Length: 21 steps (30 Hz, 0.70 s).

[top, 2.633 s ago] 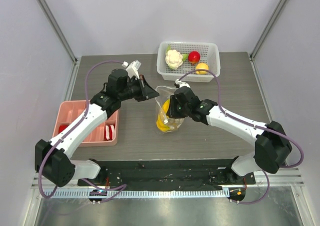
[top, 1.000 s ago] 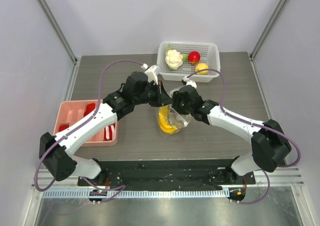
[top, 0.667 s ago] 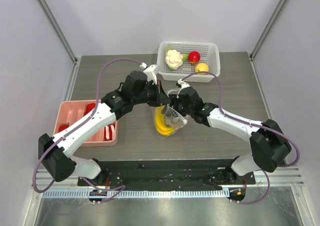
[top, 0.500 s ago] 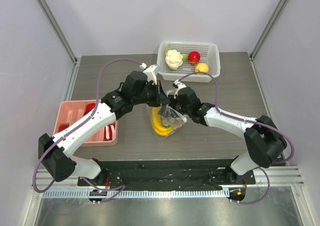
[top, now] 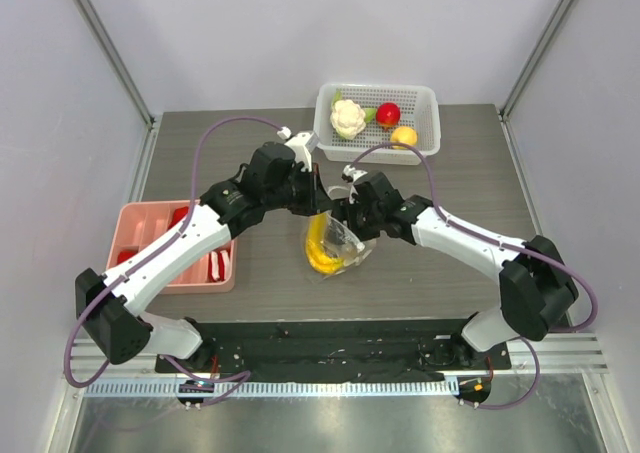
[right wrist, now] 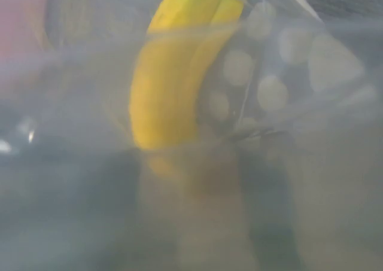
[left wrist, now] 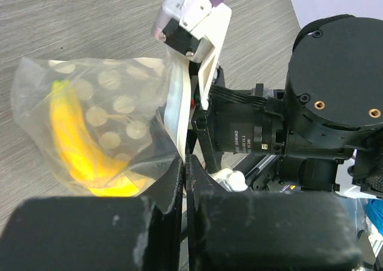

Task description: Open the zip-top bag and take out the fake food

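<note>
The zip-top bag point(top: 338, 248), clear with pale dots, hangs at the table's middle with a yellow banana bunch point(top: 317, 250) inside. My left gripper point(top: 322, 203) is shut on the bag's top edge; in the left wrist view the jaws point(left wrist: 184, 163) pinch the film beside the bag point(left wrist: 102, 103) and banana point(left wrist: 75, 148). My right gripper point(top: 347, 221) sits at the bag's mouth. Its view is fogged by plastic: the right gripper point(right wrist: 191, 169) stands open, with dark fingers point(right wrist: 102, 223) apart and the banana point(right wrist: 173, 67) just ahead. Other fake food lies in the basket.
A white perforated basket point(top: 425, 103) at the back holds a cauliflower point(top: 347, 119), a red fruit point(top: 388, 114) and a yellow-orange fruit point(top: 404, 136). A pink tray point(top: 140, 218) with red pieces sits at the left. The two wrists are close together.
The right gripper's jaws have spread wider and it has shifted at the bag's mouth. The bag and banana have swung slightly left. The left gripper has kept its pinch on the rim.
</note>
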Each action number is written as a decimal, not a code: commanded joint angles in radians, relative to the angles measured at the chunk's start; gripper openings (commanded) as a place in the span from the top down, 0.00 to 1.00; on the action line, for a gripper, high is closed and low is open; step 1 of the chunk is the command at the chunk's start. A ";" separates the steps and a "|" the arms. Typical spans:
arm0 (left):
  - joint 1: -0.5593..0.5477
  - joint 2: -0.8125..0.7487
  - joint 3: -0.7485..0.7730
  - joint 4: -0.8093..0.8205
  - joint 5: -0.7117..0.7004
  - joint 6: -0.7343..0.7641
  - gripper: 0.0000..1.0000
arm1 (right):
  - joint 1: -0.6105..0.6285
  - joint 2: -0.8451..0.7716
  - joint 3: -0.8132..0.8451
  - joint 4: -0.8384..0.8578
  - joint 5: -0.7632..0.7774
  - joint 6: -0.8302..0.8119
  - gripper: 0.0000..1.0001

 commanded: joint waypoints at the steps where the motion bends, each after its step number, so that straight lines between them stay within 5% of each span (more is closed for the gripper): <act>1: 0.005 -0.014 0.037 0.002 -0.013 0.020 1.00 | 0.000 -0.012 0.029 -0.152 -0.008 -0.054 0.29; 9: 0.017 -0.011 0.043 -0.007 -0.009 0.028 1.00 | 0.002 0.005 -0.017 -0.146 -0.133 -0.106 0.29; 21: 0.040 -0.001 0.084 -0.015 0.007 0.020 1.00 | 0.009 0.002 -0.100 -0.013 -0.153 -0.100 0.57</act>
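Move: The bananas sit low in the zip-top bag, about 5 cm back from the right hand, 4 cm to its left and 6 cm below. The bag's pinched rim is some 4 cm left of that hand, 2 cm ahead and 8 cm above. The white basket's middle lies about 22 cm ahead of the right hand and 7 cm to its right. From the left hand, which keeps the rim pinched, the bananas are roughly 8 cm back, straight in line sideways, and 18 cm below. The right hand goes back about 4 cm and down 3 towards the bagged bananas, its fingers partly closing. ##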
